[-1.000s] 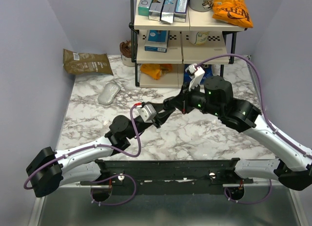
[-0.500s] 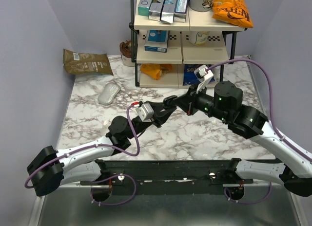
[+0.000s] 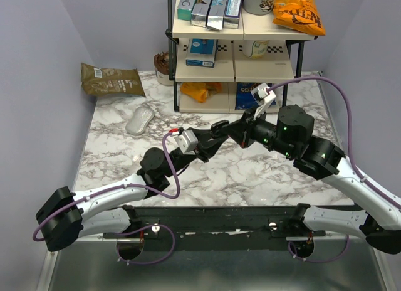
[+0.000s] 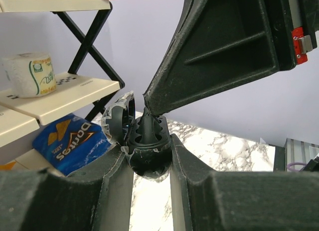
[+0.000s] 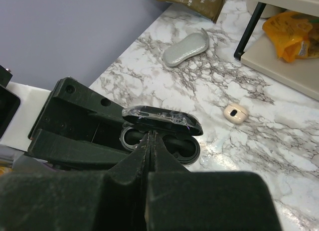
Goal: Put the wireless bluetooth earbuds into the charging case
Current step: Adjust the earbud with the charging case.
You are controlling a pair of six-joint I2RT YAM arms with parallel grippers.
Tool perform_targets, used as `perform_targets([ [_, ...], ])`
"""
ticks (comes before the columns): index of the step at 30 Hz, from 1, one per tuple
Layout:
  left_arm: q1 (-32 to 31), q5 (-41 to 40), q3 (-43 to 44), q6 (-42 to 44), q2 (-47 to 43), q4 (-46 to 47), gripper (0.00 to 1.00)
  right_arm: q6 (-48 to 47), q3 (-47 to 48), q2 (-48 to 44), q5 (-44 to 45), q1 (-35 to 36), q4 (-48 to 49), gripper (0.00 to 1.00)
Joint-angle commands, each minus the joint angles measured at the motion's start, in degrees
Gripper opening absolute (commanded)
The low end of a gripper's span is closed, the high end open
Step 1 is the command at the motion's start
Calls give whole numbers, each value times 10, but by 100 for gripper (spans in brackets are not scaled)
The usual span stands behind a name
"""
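The charging case (image 4: 148,156), a glossy black oval pod with its lid (image 4: 118,119) swung open, is held above the table by my left gripper (image 3: 212,140), whose fingers (image 4: 115,176) are shut on its sides. In the right wrist view the case (image 5: 185,147) shows two dark wells under the raised lid (image 5: 162,119). My right gripper (image 5: 151,136) is shut, and its tips press down between the wells. From the left wrist view the right gripper (image 4: 147,105) meets the case from above. I cannot make out the earbuds; the wells are too dark.
A shelf rack (image 3: 235,52) with boxes and snack bags stands at the back. A grey oval object (image 5: 187,47) and a brown bag (image 3: 111,79) lie at the back left. A small beige pod (image 5: 235,113) sits on the marble. A blue chip bag (image 4: 65,141) is on the rack's bottom shelf.
The right arm has moved right slightly and its gripper now reaches leftward into the case. The left gripper has lifted slightly with the case still in it.
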Motion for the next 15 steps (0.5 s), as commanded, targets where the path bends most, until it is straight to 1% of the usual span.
perform_targets([
  [1,-2,12,9,3,-4,20,0,-13,4,-6,13,0,7,12],
  [3,-2,16,3,3,-6,21,0,-19,3,-13,12,0,13,12],
  [7,-2,24,-13,-5,-26,23,0,-35,-18,-62,16,0,47,13],
  [8,0,30,-21,-6,-31,19,0,-41,-22,-69,33,0,53,13],
  [9,1,37,-24,-11,-36,19,0,-47,-20,-74,43,1,51,15],
  [10,5,47,-27,-17,-47,18,0,-53,-16,-76,53,0,46,21],
  [12,25,101,-35,-58,-56,19,0,-64,3,-70,84,0,20,27],
  [13,36,125,-37,-79,-61,25,0,-68,8,-66,92,1,11,33],
  [14,48,152,-40,-121,-62,43,0,-72,11,-59,106,1,-3,35],
  [15,71,216,-40,-147,-60,56,0,-75,17,-56,108,1,-10,37],
])
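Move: The open black charging case stands clamped in the left fingers, its middle barely 1 cm beyond the left hand point to the right, ahead and up. From the right hand, nearly shut with its tips at the wells, the case lies some 2 cm ahead, 2 cm left and 2 cm lower. On the table some 30 cm below the right hand, a beige case lies about 20 cm ahead and 9 cm left, a grey pouch about 27 cm ahead and 34 cm left. The charging case stays gripped by the left hand, which eases it about 2 cm back and left late on, turning slightly clockwise. Off its wells come the right fingertips: after a brief pause the right hand climbs and swings right, roughly 5 cm away from the case, tipping some 10 degrees upward as its nearly shut fingers open to about a third. ##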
